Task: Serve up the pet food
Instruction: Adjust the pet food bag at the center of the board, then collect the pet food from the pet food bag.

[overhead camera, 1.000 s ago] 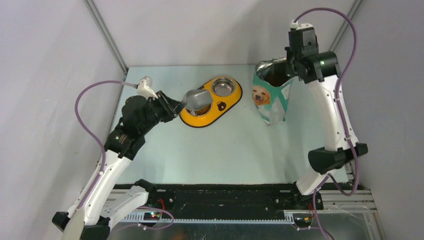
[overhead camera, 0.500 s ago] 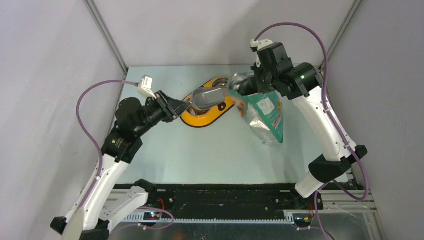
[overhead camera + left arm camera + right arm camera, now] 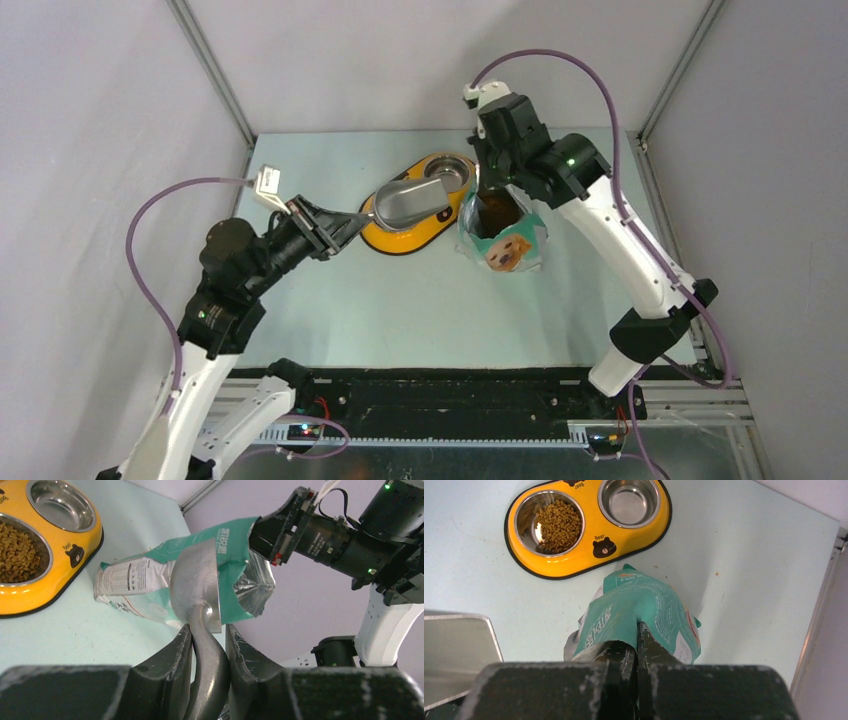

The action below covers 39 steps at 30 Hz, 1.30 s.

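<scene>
The pet food (image 3: 556, 524) lies as brown kibble in the left bowl of the yellow double feeder (image 3: 589, 547); the left wrist view also shows that pet food (image 3: 17, 552). More brown shows inside the open mouth of the teal-and-white bag (image 3: 503, 245). My right gripper (image 3: 638, 635) is shut on the bag's (image 3: 644, 607) top edge and holds it just right of the feeder (image 3: 395, 240). My left gripper (image 3: 207, 635) is shut on the handle of the grey metal scoop (image 3: 195, 580). The scoop (image 3: 410, 203) hovers over the feeder, its inside bare metal, its mouth beside the bag.
The feeder's right steel bowl (image 3: 629, 500) holds nothing. Grey enclosure walls stand at the back and both sides, with a metal post (image 3: 655, 100) at the back right corner. The right arm's wrist (image 3: 325, 532) hangs close to the right of the scoop.
The right arm has swung the bag from the table's right side leftwards to the feeder and turned its mouth upward. The scoop has levelled out and shifted right, above the feeder.
</scene>
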{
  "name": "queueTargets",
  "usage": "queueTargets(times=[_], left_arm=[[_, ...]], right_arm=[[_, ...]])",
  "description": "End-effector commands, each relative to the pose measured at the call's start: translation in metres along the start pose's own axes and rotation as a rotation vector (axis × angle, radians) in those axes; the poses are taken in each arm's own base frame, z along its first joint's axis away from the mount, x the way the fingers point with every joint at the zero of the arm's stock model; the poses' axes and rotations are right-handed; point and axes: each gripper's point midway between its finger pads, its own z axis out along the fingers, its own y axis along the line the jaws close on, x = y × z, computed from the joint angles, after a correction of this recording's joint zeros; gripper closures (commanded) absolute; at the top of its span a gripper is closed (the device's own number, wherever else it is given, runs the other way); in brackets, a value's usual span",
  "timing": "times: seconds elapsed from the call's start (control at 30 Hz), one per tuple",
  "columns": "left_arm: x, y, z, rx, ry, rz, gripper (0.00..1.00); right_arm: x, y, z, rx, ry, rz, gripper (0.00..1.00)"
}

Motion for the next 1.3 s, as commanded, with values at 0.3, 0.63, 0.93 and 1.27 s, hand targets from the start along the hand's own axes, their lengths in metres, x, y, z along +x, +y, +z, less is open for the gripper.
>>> queueTargets(times=[0.3, 0.63, 0.93, 1.27], left_arm=[[-0.025, -0.024, -0.056, -0.016, -0.147, 0.025, 1.00], [-0.032, -0.032, -0.064, -0.022, -0.166, 0.008, 1.00], [-0.011, -0.021, -0.039, -0.059, -0.016, -0.069, 1.00], [0.018, 0.037, -0.044, -0.343, 0.093, -0.105, 1.00]], right_arm=[[-0.098, 0.022, -0.028, 0.139, -0.335, 0.093, 1.00], [-0.097, 0.028, -0.034, 0.086, -0.354, 0.175, 1.00], [-0.063, 0.090, -0.019, -0.047, -0.316, 0.189, 1.00], [-0.069, 0.121, -0.017, 0.002, -0.380, 0.171, 1.00]])
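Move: The right hand already grips the pet food bag's rim; the scoop, its goal, lies about 12 cm to its left and 6 cm back, roughly level. From the right hand, the bowl board is some 17 cm ahead, 12 cm left and 34 cm below. For the left hand, holding the scoop, the bag's middle is about 11 cm ahead, 25 cm right and 16 cm down. Right hand brings the held bag rim about 10 cm left towards the scoop; left retreats, then dips forward. ##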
